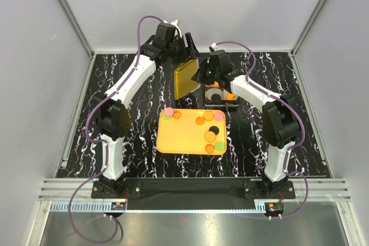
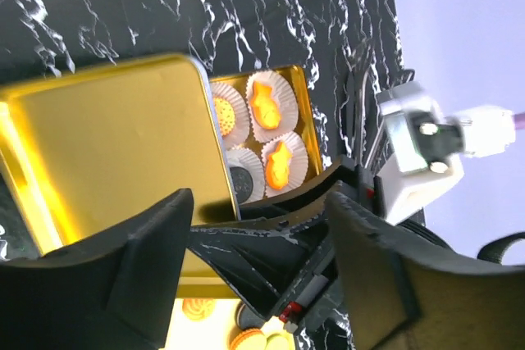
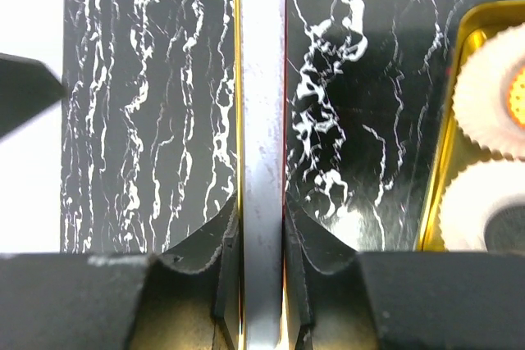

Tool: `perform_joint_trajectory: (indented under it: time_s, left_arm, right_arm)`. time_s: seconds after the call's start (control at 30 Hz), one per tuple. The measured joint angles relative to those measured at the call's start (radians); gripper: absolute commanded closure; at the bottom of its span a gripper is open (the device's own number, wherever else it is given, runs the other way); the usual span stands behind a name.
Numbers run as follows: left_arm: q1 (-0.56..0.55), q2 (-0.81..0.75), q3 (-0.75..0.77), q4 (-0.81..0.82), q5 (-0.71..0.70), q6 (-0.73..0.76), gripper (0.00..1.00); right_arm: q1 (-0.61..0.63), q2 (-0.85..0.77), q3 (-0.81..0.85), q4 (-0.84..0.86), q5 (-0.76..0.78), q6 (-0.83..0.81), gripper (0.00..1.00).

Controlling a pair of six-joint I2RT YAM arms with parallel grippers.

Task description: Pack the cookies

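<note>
Several cookies lie on the yellow-orange tray (image 1: pixel 179 136): orange discs (image 1: pixel 209 116), two pink ones (image 1: pixel 168 111) and a black one (image 1: pixel 213 130). Behind it, a gold tin (image 1: pixel 222 101) holds white paper cups with orange cookies (image 2: pixel 272 100) and a black one (image 2: pixel 242 179). My right gripper (image 1: pixel 203 75) is shut on the edge of the tin's gold lid (image 1: pixel 185 79), holding it upright; the right wrist view shows the lid edge-on (image 3: pixel 262 79) between the jaws (image 3: pixel 262 219). My left gripper (image 1: pixel 188 45) is open and empty above and behind the lid (image 2: pixel 107 153), its jaws (image 2: pixel 258 202) wide apart.
The black marbled table (image 1: pixel 132 142) is walled by grey panels on the left, back and right. The tin (image 3: pixel 447 120) lies just right of the held lid. The two grippers are close together at the table's far middle.
</note>
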Motion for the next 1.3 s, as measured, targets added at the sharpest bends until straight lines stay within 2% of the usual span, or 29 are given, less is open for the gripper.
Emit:
perform_joint_trajectory:
  time_s: [0.2, 0.33, 0.43, 0.53, 0.67, 0.87, 1.1, 1.3]
  left_arm:
    - [0.029, -0.048, -0.006, 0.005, -0.006, 0.029, 0.26]
    - [0.070, -0.140, -0.074, 0.016, -0.051, 0.090, 0.24]
    - [0.074, -0.224, -0.127, 0.035, -0.121, 0.183, 0.21]
    - [0.003, -0.303, -0.176, 0.071, -0.236, 0.313, 0.19]
    - [-0.175, -0.397, -0.323, 0.180, -0.416, 0.513, 0.13]
    - [-0.374, -0.417, -0.517, 0.351, -0.623, 0.774, 0.12]
    - [-0.467, -0.364, -0.575, 0.567, -0.774, 1.012, 0.11]
    - [-0.489, -0.320, -0.575, 0.641, -0.785, 1.083, 0.08]
  right_arm:
    - [-0.022, -0.010, 0.084, -0.134, -0.027, -0.001, 0.89]
    - [-0.113, -0.028, 0.148, -0.208, -0.129, -0.002, 0.87]
    - [-0.203, -0.027, 0.258, -0.315, -0.184, -0.023, 0.85]
    - [-0.261, -0.027, 0.377, -0.395, -0.199, -0.050, 0.83]
    - [-0.268, -0.026, 0.499, -0.483, -0.212, -0.082, 0.83]
    - [-0.257, -0.026, 0.554, -0.570, -0.244, -0.095, 0.81]
    - [-0.257, -0.026, 0.552, -0.629, -0.249, -0.098, 0.81]
    - [-0.257, -0.026, 0.550, -0.629, -0.250, -0.099, 0.81]
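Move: Below the right hand, which already holds the gold lid by its edge, the packing tray with the paper cups lies roughly 8 cm to the right, 3 cm back and 14 cm down; the lid's middle is about 5 cm to the left, level with the hand and 1 cm back. The cookie tray lies some 20 cm back, 5 cm left and 14 cm down. From the open left hand the lid's middle is about 3 cm back, 3 cm left and 9 cm below. Keeping its pinch on the lid, the right arm lifts it some 14 cm and swings it 10 cm right, high over the packing tray, then stops. The left hand, already open, rises and veers left, then doubles back towards its base and to the right, rolling about 70 degrees with its left side rising, levelling off and spreading its fingers wider. ##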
